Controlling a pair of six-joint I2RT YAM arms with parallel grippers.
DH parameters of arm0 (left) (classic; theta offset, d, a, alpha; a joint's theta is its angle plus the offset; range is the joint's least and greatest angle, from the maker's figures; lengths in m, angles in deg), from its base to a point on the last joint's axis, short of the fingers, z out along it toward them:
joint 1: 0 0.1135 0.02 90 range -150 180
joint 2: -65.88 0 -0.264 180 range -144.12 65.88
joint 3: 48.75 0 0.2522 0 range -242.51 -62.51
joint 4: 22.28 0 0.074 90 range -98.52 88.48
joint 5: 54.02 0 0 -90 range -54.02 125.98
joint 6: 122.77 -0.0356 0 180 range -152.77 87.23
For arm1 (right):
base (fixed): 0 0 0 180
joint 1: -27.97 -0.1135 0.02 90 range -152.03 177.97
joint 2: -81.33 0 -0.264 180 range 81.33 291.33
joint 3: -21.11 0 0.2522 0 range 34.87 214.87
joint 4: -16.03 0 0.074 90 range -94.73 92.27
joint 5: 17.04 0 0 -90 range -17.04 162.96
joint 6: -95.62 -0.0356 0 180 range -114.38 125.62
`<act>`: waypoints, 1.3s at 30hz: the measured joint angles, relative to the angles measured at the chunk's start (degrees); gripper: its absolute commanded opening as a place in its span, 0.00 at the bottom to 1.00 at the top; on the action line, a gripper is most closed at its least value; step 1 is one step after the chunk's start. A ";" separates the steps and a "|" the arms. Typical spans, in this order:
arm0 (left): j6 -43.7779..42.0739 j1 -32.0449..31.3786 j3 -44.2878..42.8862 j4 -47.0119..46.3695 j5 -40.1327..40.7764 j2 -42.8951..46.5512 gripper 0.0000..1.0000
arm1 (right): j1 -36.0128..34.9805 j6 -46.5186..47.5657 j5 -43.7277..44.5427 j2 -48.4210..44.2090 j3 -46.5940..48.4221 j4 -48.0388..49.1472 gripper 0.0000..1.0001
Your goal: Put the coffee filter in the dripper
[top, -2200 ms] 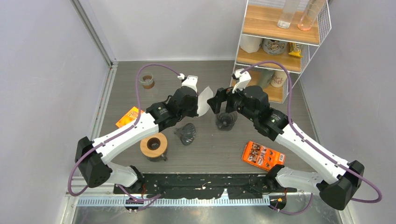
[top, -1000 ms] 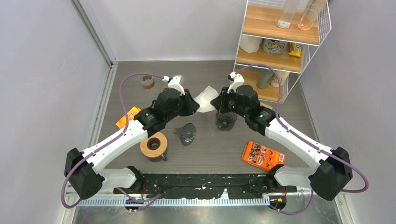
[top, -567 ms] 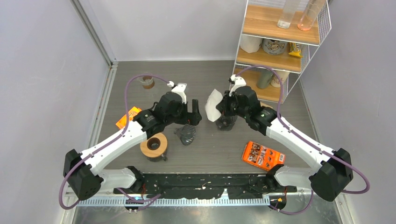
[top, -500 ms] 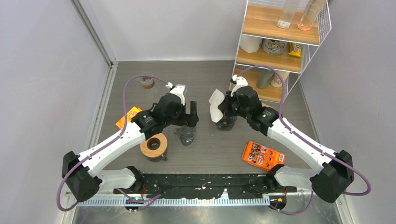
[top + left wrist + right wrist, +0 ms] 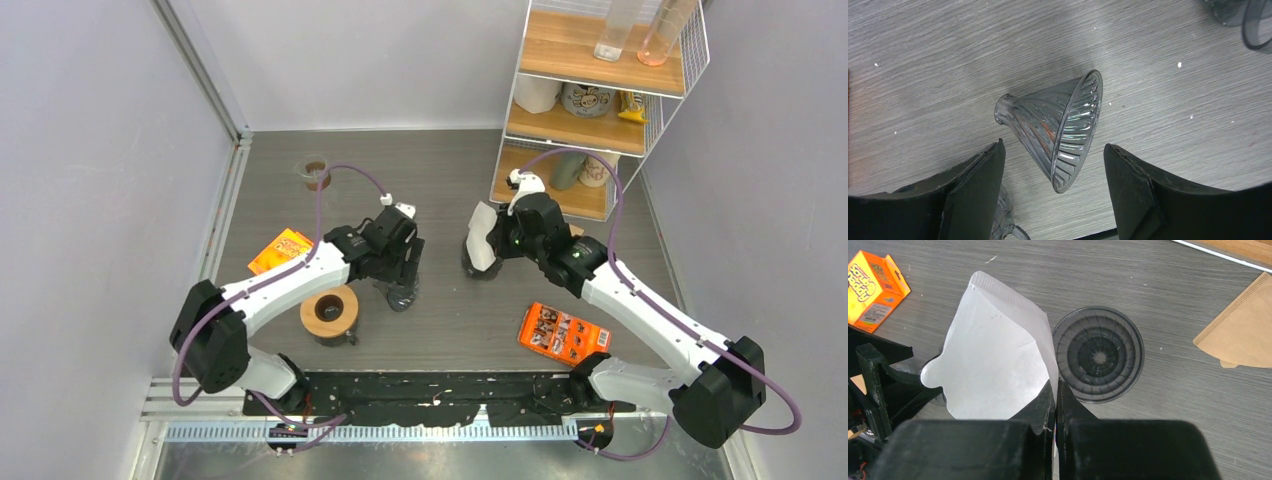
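My right gripper [image 5: 1055,386] is shut on the lower edge of a white paper coffee filter [image 5: 993,357], which it holds upright. Just right of the filter, a dark ribbed dripper [image 5: 1098,355] stands upright on the table. From above, the coffee filter [image 5: 481,246] hangs in the right gripper [image 5: 497,240] over that dripper's left side. A second, clear ribbed dripper [image 5: 1058,127] lies tipped on its side. My left gripper [image 5: 1053,147] hovers open over it, one jaw on each side and neither touching. In the top view the left gripper [image 5: 404,266] is just above this tipped dripper [image 5: 402,292].
A glass carafe with a wooden collar [image 5: 328,312] stands near the left arm. An orange box [image 5: 280,248] lies to the left and an orange packet [image 5: 562,332] at front right. A brown paper filter [image 5: 1243,330] lies by the wire shelf [image 5: 590,100]. A small cup [image 5: 316,172] sits far left.
The left gripper let go of the filter, opened, and dropped back over the tipped dripper. The right gripper took the filter and swung it upright beside the standing dripper.
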 measured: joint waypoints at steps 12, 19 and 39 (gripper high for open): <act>-0.76 -0.15 -1.99 2.03 2.78 -6.21 0.50 | 2.19 1.07 -0.28 -0.66 -1.22 -0.48 0.05; -0.55 -0.26 -3.89 2.45 4.98 -9.33 0.24 | 2.67 1.20 -0.50 -3.23 -1.88 -0.72 0.05; -0.20 -0.74 -5.51 4.28 6.84 3.23 0.00 | 3.69 1.92 -2.03 -7.80 -5.03 -0.24 0.05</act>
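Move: The left hand, fingers open, hovers over the clear cone-shaped dripper lying on its side: its middle is about 5 cm below, some 1 cm ahead and 1 cm to the right. From the dripper, the wood-collared server stands about 15 cm left and 6 cm nearer, the dark ribbed cup some 19 cm right and 6 cm farther out. From the right hand, which holds the filter, the dripper lies about 21 cm left, 6 cm back and 14 cm below. Down about 3 cm and slightly forward goes the left hand, rolling some 10 degrees so its left side rises, while its open fingers close and pinch the dripper's glass wall at the rim. It then lifts almost straight up, 7–8 cm, taking out most of that roll. The right hand keeps the filter pinched and eases a little to the right, away from the dripper. ##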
